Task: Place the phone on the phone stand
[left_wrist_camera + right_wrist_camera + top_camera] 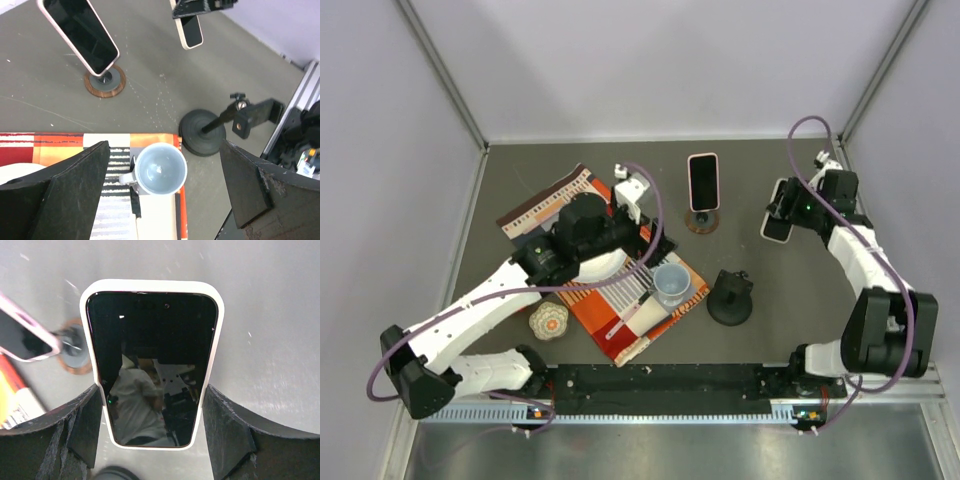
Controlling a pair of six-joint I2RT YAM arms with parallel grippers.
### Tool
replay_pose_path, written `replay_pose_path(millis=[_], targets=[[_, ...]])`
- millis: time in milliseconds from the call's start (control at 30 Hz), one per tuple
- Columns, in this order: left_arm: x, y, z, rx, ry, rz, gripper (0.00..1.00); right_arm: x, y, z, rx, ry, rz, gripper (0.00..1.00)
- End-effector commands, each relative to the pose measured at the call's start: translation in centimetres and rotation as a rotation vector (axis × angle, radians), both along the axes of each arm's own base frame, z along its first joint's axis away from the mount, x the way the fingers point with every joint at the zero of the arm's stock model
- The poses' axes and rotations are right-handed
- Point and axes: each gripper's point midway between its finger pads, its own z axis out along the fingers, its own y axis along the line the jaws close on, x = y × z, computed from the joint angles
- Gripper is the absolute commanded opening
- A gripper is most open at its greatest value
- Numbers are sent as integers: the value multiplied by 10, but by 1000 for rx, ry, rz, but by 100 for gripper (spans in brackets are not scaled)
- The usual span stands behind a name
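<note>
A white-cased phone point(155, 365) sits between the fingers of my right gripper point(152, 390), which is shut on its two long edges. From above, that phone point(777, 222) and the right gripper point(788, 208) hang at the right of the table. An empty black phone stand point(730, 297) with a round base and a clamp arm point(255, 115) stands near the middle front. My left gripper point(165, 145) is open, high above a pale blue mug point(160, 168), holding nothing. A pink-cased phone point(703, 181) rests on another stand with a brown-rimmed base point(104, 82).
The mug point(671, 284) stands on an orange, red and white patterned cloth point(620, 310), next to a white dish point(605, 265). The cloth's striped far end point(545, 205) lies at the back left, a small round patterned object point(548, 321) at the front left. Walls enclose the table.
</note>
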Motion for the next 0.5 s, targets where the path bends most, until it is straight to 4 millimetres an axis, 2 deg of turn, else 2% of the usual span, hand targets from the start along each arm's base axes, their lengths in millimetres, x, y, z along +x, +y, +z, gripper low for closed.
replay_pose_path(millis=[0,67,133,167,300,333,400,467], targets=[[-2,-7,66,-206,5,-66,95,19,22,117,100,-410,68,0],[0,-11,71,-211,22,-66,95,13,37,154,175,-514,119,0],[3,-19,81,-218,35,-79,94,3,53,180,269,-583,167,0],[5,-21,84,-226,49,-78,94,-2,58,203,288,-654,190,0],[16,-35,98,-247,51,-75,94,-20,89,241,330,-694,251,0],[20,-37,99,-246,49,-71,95,-28,108,247,344,-697,293,0],[31,-44,95,-229,52,-56,97,-39,119,261,363,-723,287,0],[40,-46,90,-209,52,-29,97,-53,143,267,390,-714,318,0]])
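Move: The right gripper already holds the white phone clear of the table; the black clamp stand is some 20 cm back and 15 cm left of this gripper, its middle about 6 cm lower. The pink phone on its stand is about 20 cm left and 4 cm farther out. From the open left gripper, the white phone lies roughly 15 cm ahead, 32 cm right and 16 cm lower; the black clamp stand is 5 cm back, 17 cm right; the mug is almost directly beneath, 25 cm down. Keep the right fingers' grip on the white phone and lift it fast, about 19 cm, swinging left some 11 cm towards the left gripper while the wrist tips up about 30 degrees to near level. Meanwhile raise the open left gripper about 8 cm, easing it right and a little forward towards the phone, rolling slightly. ##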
